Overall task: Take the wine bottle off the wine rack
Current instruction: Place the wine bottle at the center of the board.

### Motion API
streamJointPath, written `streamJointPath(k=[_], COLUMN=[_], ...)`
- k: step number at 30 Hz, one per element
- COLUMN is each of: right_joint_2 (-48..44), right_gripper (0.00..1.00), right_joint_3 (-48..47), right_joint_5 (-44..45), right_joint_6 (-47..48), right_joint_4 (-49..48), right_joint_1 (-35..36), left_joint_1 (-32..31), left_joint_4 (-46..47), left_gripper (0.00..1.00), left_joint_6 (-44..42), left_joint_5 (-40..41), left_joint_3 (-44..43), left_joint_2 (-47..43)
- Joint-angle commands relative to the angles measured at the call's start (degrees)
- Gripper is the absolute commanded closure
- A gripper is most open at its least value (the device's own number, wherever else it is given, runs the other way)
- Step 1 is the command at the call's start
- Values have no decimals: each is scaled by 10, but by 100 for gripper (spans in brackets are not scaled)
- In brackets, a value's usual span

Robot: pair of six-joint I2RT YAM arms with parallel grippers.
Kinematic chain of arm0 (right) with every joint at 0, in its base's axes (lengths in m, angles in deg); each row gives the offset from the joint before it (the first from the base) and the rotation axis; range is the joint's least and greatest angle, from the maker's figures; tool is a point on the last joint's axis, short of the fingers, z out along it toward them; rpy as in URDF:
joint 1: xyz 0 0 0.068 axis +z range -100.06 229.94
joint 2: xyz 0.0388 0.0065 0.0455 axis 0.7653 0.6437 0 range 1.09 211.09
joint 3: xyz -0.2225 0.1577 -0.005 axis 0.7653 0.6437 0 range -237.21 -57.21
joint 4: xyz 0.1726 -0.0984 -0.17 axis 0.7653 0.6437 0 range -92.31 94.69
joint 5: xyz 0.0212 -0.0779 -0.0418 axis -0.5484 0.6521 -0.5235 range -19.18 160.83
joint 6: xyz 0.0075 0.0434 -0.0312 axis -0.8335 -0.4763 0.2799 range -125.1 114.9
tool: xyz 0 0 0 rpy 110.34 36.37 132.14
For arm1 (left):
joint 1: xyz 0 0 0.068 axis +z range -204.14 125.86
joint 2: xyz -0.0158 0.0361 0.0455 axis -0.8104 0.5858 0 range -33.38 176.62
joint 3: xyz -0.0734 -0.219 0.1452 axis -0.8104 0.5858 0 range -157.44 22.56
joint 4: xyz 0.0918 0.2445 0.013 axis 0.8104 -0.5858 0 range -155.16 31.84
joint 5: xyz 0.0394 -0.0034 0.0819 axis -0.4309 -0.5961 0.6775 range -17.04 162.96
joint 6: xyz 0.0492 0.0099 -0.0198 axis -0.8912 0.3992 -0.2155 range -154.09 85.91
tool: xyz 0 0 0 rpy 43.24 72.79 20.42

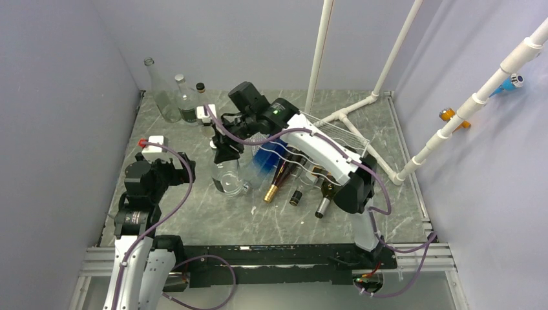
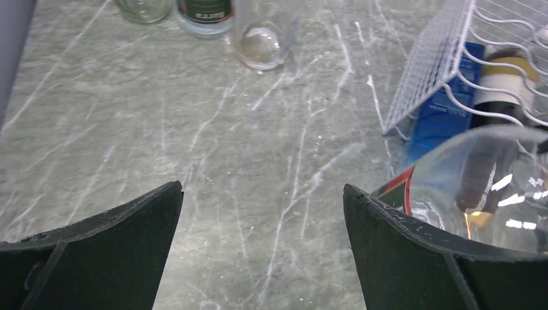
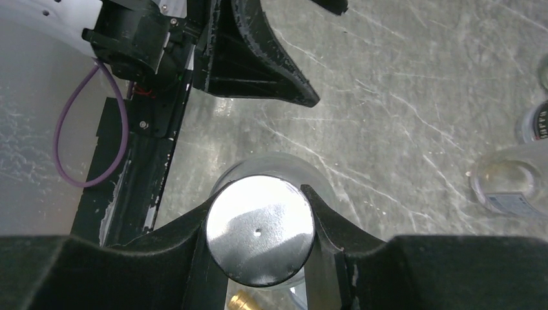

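The wine bottle (image 1: 229, 179) is clear glass with a silver cap (image 3: 260, 237). It hangs upright in the air just left of the white wire wine rack (image 1: 333, 137), outside its cradles. My right gripper (image 3: 260, 213) is shut on its neck from above, just under the cap, and shows in the top view as the right gripper (image 1: 225, 154). My left gripper (image 2: 263, 194) is open with only bare table between its fingers. In the top view this left gripper (image 1: 181, 166) sits left of the bottle. The bottle's glass (image 2: 491, 187) bulges in beside its right finger.
Several bottles still lie in the rack, necks toward me: a blue one (image 1: 267, 161), a dark one with a gold cap (image 1: 276, 184), and another dark one (image 1: 323, 201). Three glass bottles (image 1: 184, 100) stand at the back left. White pipes (image 1: 388, 71) rise behind the rack.
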Motion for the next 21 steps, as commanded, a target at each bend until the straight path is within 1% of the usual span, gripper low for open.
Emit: streamJointPath(k=[1, 3, 9, 14, 21], right_joint_2=[-5, 3, 23, 36, 49], right_gripper=[100, 100, 100, 100, 100], right_joint_3=[-60, -64, -61, -58, -49], right_joint_5=[-13, -9, 1, 4, 8], right_joint_6=[-6, -7, -7, -9, -9], right_joint_4=[-56, -56, -59, -61, -63], right_joint_1=[21, 29, 47, 59, 70], left_joint_1=[3, 3, 3, 3, 3], left_joint_4=[-7, -9, -11, -13, -20], left_gripper=[0, 1, 1, 1, 0], left_joint_6=[8, 19, 47, 57, 60], left_joint_5=[96, 131, 205, 240, 261], left_joint_3=[-10, -10, -9, -11, -16], left_joint_2=[-7, -7, -9, -11, -16])
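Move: The right hand holds the clear bottle by its silver cap, hanging roughly upright; its open spot near the middle of the board lies about 4 cm back, 4 cm left and some 27 cm below. In the rack, the blue bottle's middle is about 11 cm ahead and 10 cm right of this hand, the gold-capped bottle's 8 cm ahead and 16 cm right. From the left hand, the spot is roughly 5 cm back, 13 cm right and 20 cm below. The right hand keeps its pinch on the silver cap and lowers the clear bottle about 5 cm towards the open board while easing some 4 cm left and nearly as much back, slowing as it sinks, its left-pointing fingers dipping a little further. Meanwhile the empty left hand swings some 7 cm left, away from the bottle and its spot, turning counter-clockwise about 25 degrees with its fingers staying wide open. ##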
